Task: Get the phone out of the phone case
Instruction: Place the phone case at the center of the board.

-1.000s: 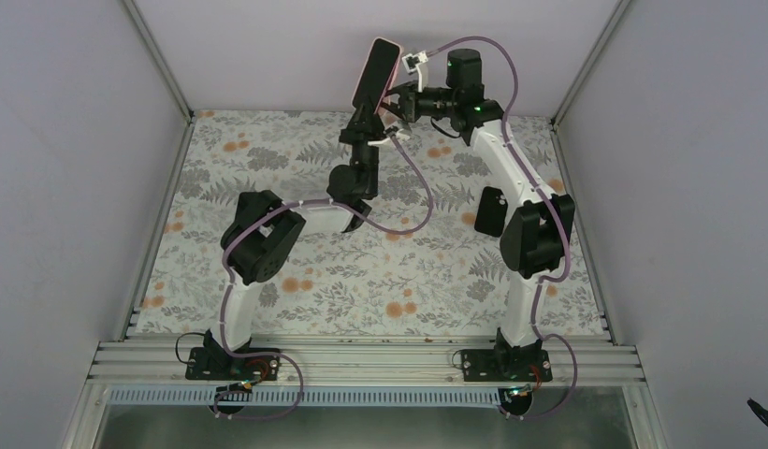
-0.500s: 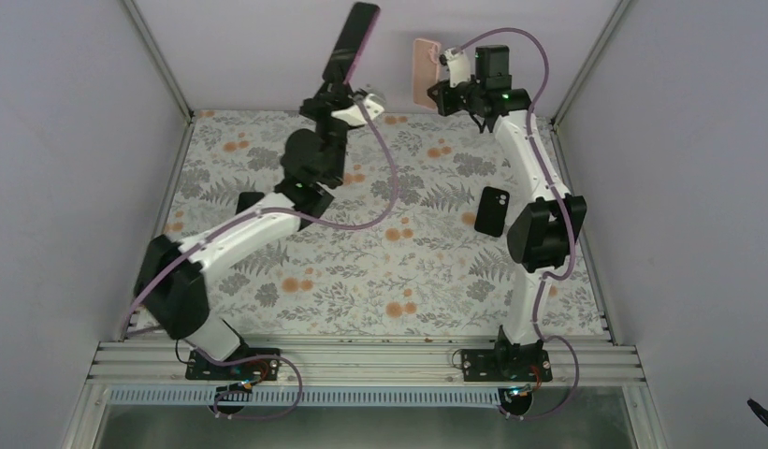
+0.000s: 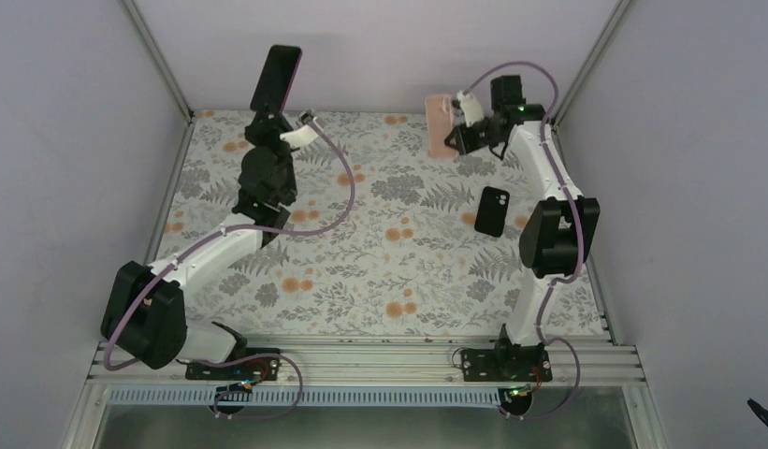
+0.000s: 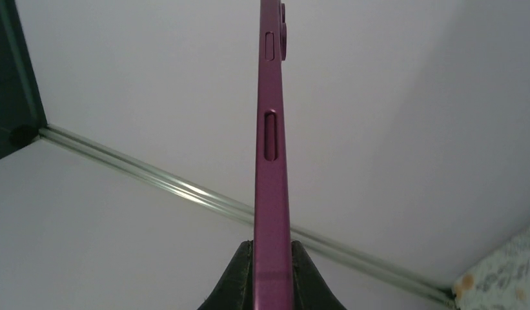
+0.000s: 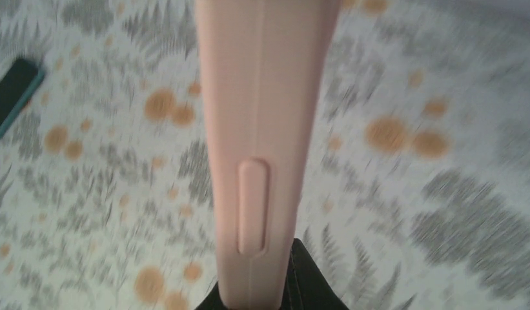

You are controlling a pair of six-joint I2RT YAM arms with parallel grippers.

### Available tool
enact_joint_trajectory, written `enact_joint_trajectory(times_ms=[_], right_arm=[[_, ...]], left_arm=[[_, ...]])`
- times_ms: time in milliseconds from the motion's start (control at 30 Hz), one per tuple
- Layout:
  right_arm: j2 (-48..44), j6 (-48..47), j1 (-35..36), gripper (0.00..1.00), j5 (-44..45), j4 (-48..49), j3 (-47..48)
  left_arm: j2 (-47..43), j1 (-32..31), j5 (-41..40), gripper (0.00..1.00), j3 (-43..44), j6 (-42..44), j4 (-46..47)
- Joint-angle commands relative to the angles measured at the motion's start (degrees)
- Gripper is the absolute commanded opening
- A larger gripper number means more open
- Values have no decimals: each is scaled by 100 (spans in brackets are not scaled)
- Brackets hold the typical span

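The phone (image 3: 276, 79), glossy black with a magenta edge, is held upright in the air at the back left, bare of any case. My left gripper (image 3: 268, 116) is shut on its lower end. In the left wrist view the magenta side of the phone (image 4: 272, 161) rises between my left gripper's (image 4: 273, 261) dark fingers (image 4: 241, 279). The salmon-pink phone case (image 3: 440, 124) hangs empty above the back right of the table, with my right gripper (image 3: 457, 137) shut on it. The right wrist view shows the phone case (image 5: 262, 129) edge-on in my right gripper (image 5: 262, 294), one black finger (image 5: 308, 281) beside it.
A black phone (image 3: 492, 210) case lies flat on the floral table mat (image 3: 380, 271) just left of the right arm's elbow; a second phone (image 5: 10, 97), with a teal rim, shows at the left edge of the right wrist view. Grey walls close in the back and sides.
One second ago the phone and the pink case were close together, held between both grippers. The left arm has swung left with the bare phone. The right arm has carried the case right and lower.
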Motion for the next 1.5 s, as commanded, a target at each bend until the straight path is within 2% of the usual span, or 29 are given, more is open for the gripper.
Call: enact_joint_trajectory(times_ms=[0, 67, 233, 300, 467, 600, 833, 1033, 1167, 1300, 1433, 1467], right_arm=[[-543, -229, -18, 3, -492, 9, -1244], [-513, -183, -58, 3, -733, 50, -1561], [38, -259, -142, 3, -1305, -284, -1834], [183, -289, -146, 3, -1330, -284, -1941], [285, -217, -201, 3, -1240, 7, -2224], [588, -254, -270, 3, -1441, -226, -2120], [1037, 92, -443, 3, -1291, -623, -1946], [1248, 133, -531, 4, -991, -876, -1792], [1285, 62, -549, 12, -841, -993, -1775], [1265, -27, -570, 24, -664, -1059, -1793], [1189, -177, -569, 39, -471, -1164, -1811], [1156, -255, -565, 44, -465, -1226, -1811]], left_arm=[[-187, -43, -119, 2, -731, 1104, 1420], [-78, -49, -169, 2, -1023, 1080, 1586], [355, -78, -430, 2, -1142, 190, 239], [543, -78, -419, 2, -1333, 105, 247], [1147, -78, -560, 2, -1747, 220, 887], [1557, -82, -571, 2, -1956, 142, 1177], [2409, -93, -506, 2, -2582, 743, 2600], [2775, -136, -389, 2, -2842, 852, 2810], [2774, -227, -306, 3, -2940, 757, 2440], [2685, -343, -246, 4, -2950, 357, 1605], [2812, -431, -239, 12, -3024, 278, 1404], [2842, -445, -237, 19, -3066, 292, 1382]])
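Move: My right hand holds the pink phone case. Its bare spot on the board is about 8 cm back and 21 cm below that hand, straight in line sideways; the black case lies some 15 cm to the right of that spot and 4 cm nearer me. My left hand holds the freed phone; its spot is about 2 cm ahead, 4 cm right and 38 cm down, with the teal-edged phone 16 cm left of that spot and 6 cm nearer. I bring both hands down together. My right lowers the case about 20 cm while drawing back 10 and tipping some 40 degrees nose-down, slows just over the board beside the black case, then opens its fingers on the case's edge. My left sinks faster, about 35 cm and nearly straight down, tipping downward and rolling its left side up, still gripping the phone by its edges. ##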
